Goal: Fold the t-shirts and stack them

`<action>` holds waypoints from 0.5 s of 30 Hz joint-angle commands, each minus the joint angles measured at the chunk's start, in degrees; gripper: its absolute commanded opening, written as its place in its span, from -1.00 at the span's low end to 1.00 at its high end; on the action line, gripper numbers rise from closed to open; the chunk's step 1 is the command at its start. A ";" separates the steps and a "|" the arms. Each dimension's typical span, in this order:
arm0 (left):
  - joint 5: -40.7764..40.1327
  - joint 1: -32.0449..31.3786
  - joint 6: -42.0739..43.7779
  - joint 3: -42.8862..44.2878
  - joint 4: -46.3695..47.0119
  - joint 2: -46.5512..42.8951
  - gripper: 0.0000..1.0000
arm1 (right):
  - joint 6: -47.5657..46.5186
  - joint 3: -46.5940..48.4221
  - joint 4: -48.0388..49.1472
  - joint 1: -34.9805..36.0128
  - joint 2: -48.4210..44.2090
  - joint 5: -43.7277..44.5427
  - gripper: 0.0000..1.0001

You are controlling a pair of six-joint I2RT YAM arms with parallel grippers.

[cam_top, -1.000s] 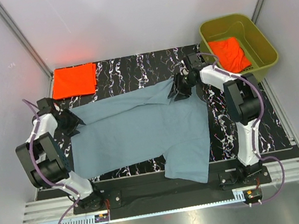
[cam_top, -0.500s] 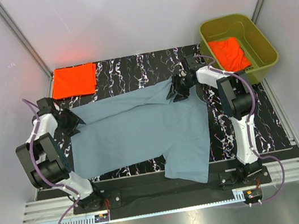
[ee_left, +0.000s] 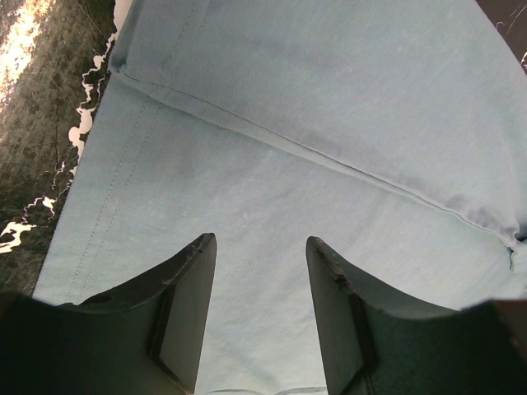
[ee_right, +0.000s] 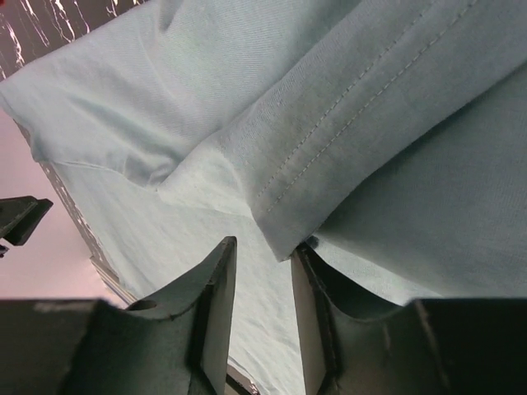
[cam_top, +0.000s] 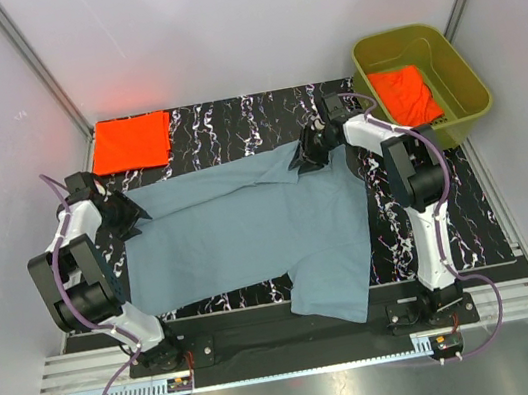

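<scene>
A large blue-grey t-shirt (cam_top: 248, 225) lies spread on the black marbled mat (cam_top: 231, 122), one part hanging over the near edge. My left gripper (cam_top: 131, 216) rests at its left end; in the left wrist view its jaws (ee_left: 261, 240) stand open over flat cloth (ee_left: 329, 99) with nothing pinched. My right gripper (cam_top: 310, 154) is at the shirt's far right sleeve. Its jaws (ee_right: 263, 245) stand narrowly apart, and the stitched sleeve hem (ee_right: 329, 164) ends in a corner just above the right fingertip. One folded orange-red t-shirt (cam_top: 131, 143) lies at the back left.
An olive-green tub (cam_top: 466, 83) stands at the back right over the mat's corner, with another orange-red t-shirt (cam_top: 405, 96) inside. Grey walls close in the sides and back. A metal rail (cam_top: 298, 339) runs along the near edge by the arm bases.
My right gripper has slid a little left and back along the sleeve, and its jaws have narrowed. The left arm and the shirt's body have stayed still.
</scene>
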 commanded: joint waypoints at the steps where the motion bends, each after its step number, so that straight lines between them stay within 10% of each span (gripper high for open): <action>1: 1.87 0.00 0.22 1.12 1.11 -1.47 0.06 | 0.67 2.06 1.48 0.56 0.48 -0.21 -0.22; 7: 1.78 0.00 0.31 0.60 1.11 -2.00 0.06 | 6.02 -0.74 1.48 0.65 -3.03 -1.26 -1.00; 15: 1.43 0.00 0.66 0.95 1.11 -2.09 0.06 | 26.39 -10.85 1.57 0.56 -11.21 -2.84 -1.00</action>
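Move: The hemmed corner of the grey-blue t-shirt's folded flap lies right at my right fingertips, some 1 cm below the point between them. The folded-over strip's middle is about 22 cm to the left and 1 cm nearer me; the green bin is roughly 30 cm to the right and 12 cm farther out. From my left hand that corner is about 39 cm right, 6 cm ahead and 3 cm lower. I shut my half-open right fingers on the flap's corner, pinching it almost in place. Then I draw it about 3 cm back towards my base, with a slight lift at the very end, as the wrist turns some 15 degrees, swinging the fingertips back and clockwise. ##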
